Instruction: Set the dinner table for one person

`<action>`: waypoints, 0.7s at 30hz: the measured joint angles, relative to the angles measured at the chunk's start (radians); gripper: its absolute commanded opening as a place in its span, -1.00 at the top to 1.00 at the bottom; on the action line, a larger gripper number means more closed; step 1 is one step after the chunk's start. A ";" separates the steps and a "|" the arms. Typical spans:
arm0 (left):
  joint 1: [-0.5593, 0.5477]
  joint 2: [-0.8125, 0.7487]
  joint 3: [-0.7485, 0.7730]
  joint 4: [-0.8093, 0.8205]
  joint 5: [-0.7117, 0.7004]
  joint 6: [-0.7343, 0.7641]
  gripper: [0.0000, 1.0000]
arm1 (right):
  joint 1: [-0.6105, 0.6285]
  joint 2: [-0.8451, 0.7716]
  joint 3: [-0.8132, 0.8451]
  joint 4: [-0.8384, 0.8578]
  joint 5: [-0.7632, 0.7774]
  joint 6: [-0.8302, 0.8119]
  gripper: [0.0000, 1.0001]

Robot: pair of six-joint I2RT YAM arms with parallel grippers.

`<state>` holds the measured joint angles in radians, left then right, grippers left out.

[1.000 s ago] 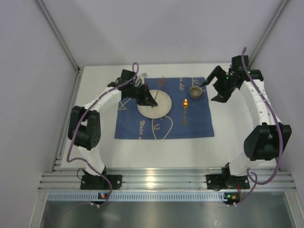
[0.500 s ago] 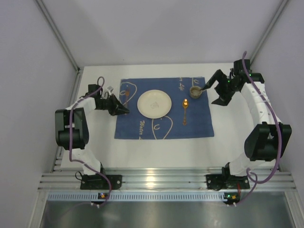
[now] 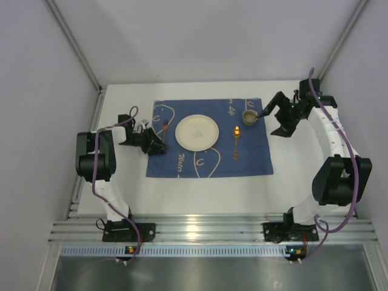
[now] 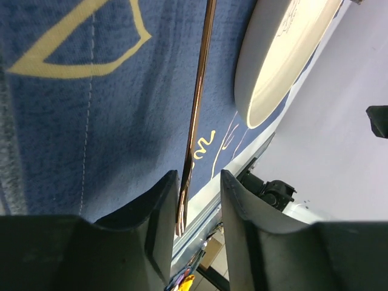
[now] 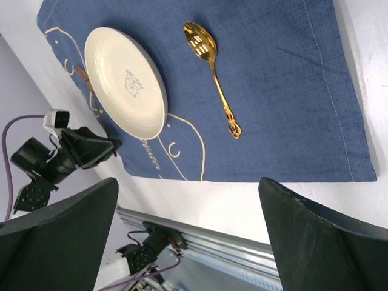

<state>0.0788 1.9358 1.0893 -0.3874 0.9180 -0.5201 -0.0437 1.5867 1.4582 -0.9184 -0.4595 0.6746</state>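
A blue patterned mat (image 3: 209, 159) lies on the white dinner table (image 3: 200, 194). On the mat are a cream plate (image 3: 197, 131), a gold spoon (image 3: 236, 139) to its right and a small cup (image 3: 249, 116) at the far right. A slim gold cutlery piece (image 4: 197, 109) lies on the mat left of the plate (image 4: 279, 54). Its handle end sits between the jaws of my left gripper (image 4: 199, 182), against the left finger, with a gap to the right one. My right gripper (image 3: 273, 119) hangs wide open beside the cup, holding nothing.
Silver aluminium rails (image 3: 206, 230) run along the near edge by the arm bases. Grey walls close in on both sides. In the right wrist view the plate (image 5: 124, 82) and the spoon (image 5: 212, 60) lie on the mat (image 5: 285, 91).
My left arm swung from over the plate to the mat's left edge and came down with the gold cutlery piece. Its jaws have parted. The right arm barely moved.
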 measured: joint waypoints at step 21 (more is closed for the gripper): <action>-0.001 -0.078 0.320 -0.540 -0.626 0.092 -0.17 | -0.024 -0.019 -0.045 0.006 -0.006 -0.034 -0.99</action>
<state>0.0780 1.8576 1.4097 -0.9276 0.2924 -0.4282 -0.0681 1.5681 1.4132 -0.9127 -0.4652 0.6403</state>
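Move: The fork lies on the blue mat with its handle between my left fingertips, which are already part open. Its middle is about 4 cm ahead of my left hand, level sideways, and a centimetre below. The plate's centre is some 14 cm right of that hand and 6 cm ahead, and the spoon roughly 30 cm right and 2 cm ahead. From my right hand the fork is about 42 cm to the left, level fore and aft, some 16 cm lower. I spread my left fingers wider around the fork handle while my left hand sinks about a centimetre and eases back slightly. Then it sweeps some 8 cm left, off the fork and past the mat's left edge, rising in the last stretch as the wrist swings some 35 degrees to point the fingers steeply down. ##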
